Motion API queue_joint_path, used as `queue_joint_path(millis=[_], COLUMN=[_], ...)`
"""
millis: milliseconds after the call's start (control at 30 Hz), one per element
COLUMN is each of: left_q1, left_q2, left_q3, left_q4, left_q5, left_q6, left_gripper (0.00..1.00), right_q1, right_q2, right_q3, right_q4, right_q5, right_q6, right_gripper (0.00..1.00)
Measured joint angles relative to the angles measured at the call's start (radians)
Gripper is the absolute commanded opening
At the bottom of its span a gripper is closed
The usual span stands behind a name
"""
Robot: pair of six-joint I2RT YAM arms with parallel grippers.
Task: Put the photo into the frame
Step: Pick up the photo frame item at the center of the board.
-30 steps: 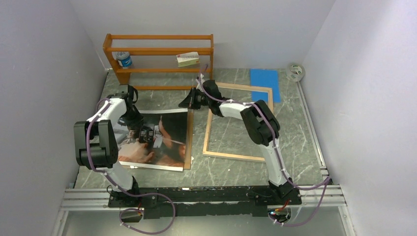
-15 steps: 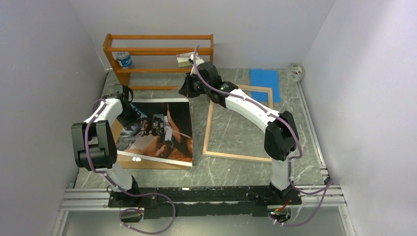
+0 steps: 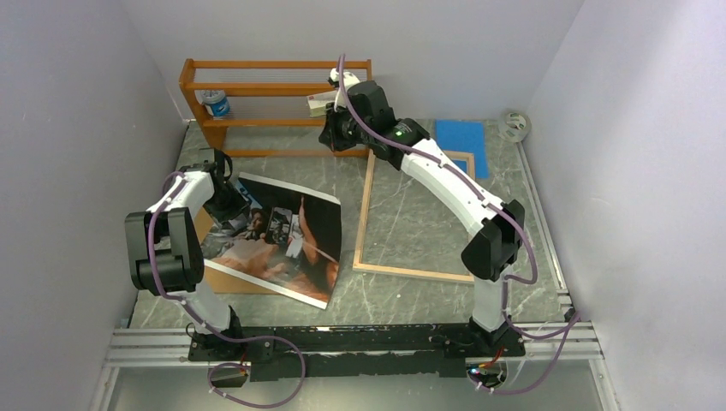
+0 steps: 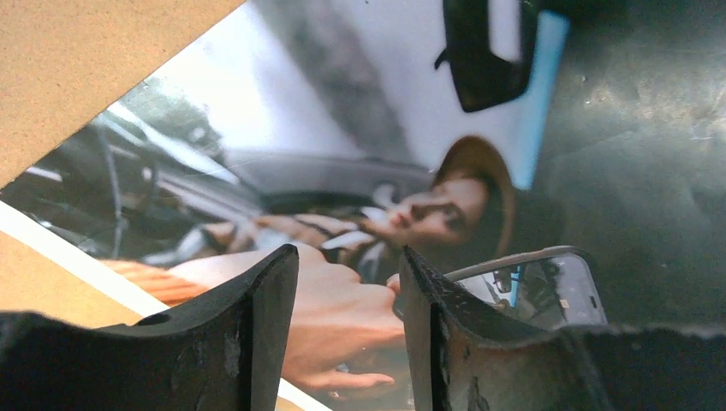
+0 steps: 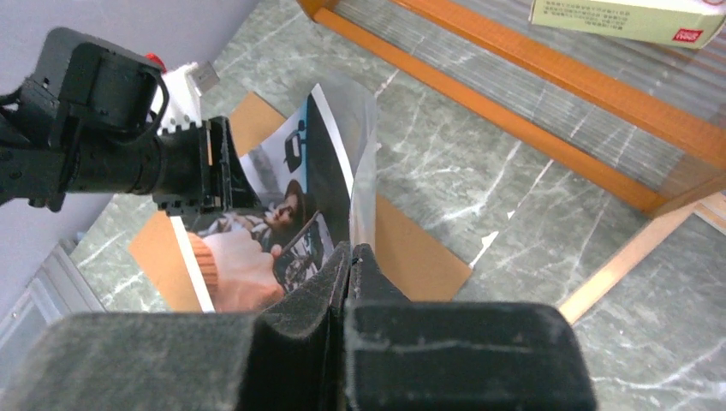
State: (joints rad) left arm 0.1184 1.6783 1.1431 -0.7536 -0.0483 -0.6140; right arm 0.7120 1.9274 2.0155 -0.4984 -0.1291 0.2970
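Observation:
The photo [image 3: 282, 244] lies skewed over a brown backing board [image 3: 224, 281], picture side up. In the right wrist view the photo [image 5: 300, 188] is nearly edge-on, and its white reverse curls up into my right gripper [image 5: 351, 250], which is shut on its edge. That gripper [image 3: 334, 141] hangs high in front of the shelf. My left gripper [image 4: 347, 274] is open just above the photo [image 4: 342, 171], with nothing between its fingers. It hovers over the photo's far left part [image 3: 227, 204]. The frame [image 3: 411, 272] lies flat to the right, wood side up.
An orange shelf rack [image 3: 274, 90] stands at the back. It holds a small box [image 3: 321, 103] and a blue-and-white can [image 3: 216, 104]. A blue pad [image 3: 462, 141] lies behind the frame and a tape roll [image 3: 514, 126] sits at the back right. Walls close in on both sides.
My right gripper has risen and moved back towards the shelf, staying shut. The photo has swung clockwise off the backing board. My left jaws have opened wider.

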Motion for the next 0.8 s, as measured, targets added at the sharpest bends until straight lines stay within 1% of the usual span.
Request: queue_joint_path(millis=[133, 300, 433, 500, 600, 700, 800], left_q1=[0.000, 0.001, 0.002, 0.002, 0.002, 0.002, 0.003], left_q2=[0.000, -0.001, -0.013, -0.019, -0.025, -0.036, -0.061], left_q3=[0.000, 0.041, 0.128, 0.186, 0.278, 0.343, 0.366], left_q4=[-0.002, -0.042, -0.057, -0.060, -0.065, -0.062, -0.039], left_q5=[0.004, 0.050, 0.127, 0.167, 0.220, 0.271, 0.334], left_q6=[0.000, -0.002, -0.019, -0.032, -0.045, -0.061, -0.062], left_gripper=[0.57, 0.70, 0.77, 0.78, 0.82, 0.86, 0.87], right_q1=[-0.004, -0.020, -0.037, -0.045, -0.051, -0.051, -0.051], right_q2=[-0.018, -0.073, -0.185, -0.261, -0.347, -0.394, -0.421], right_q3=[0.000, -0.002, -0.053, -0.106, -0.134, -0.134, -0.134], right_q4=[-0.045, -0.089, -0.092, -0.076, -0.070, -0.039, -0.014], right_q5=[0.019, 0.040, 0.069, 0.071, 0.062, 0.034, 0.003], right_q6=[-0.026, -0.049, -0.059, -0.058, -0.059, -0.061, -0.063], right_gripper=[0.00, 0.00, 0.00, 0.00, 0.00, 0.00, 0.00])
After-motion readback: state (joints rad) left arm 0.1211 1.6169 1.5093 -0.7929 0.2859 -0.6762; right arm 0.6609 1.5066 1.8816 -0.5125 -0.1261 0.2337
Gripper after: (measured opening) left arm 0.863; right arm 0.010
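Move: The right hand already pinches a corner of the clear sheet, some 26 cm above the table. The wooden frame's middle lies about 24 cm to its right and 4 cm back. The photo's middle is roughly 14 cm left and 12 cm back, and the rack about 13 cm left and 18 cm ahead. From the left hand, down at the photo, the sheet's held corner is about 24 cm right, 7 cm ahead and 25 cm above. Upward and to its right, the right hand draws the pinched clear sheet off the photo, rising about 14 cm while going 9 cm right and 7 cm back, fingers shut and tipping up a little. The left hand, slightly later, lifts away from the photo some 15 cm, also forward and a little right, fingers opening wider and swinging outwards. ##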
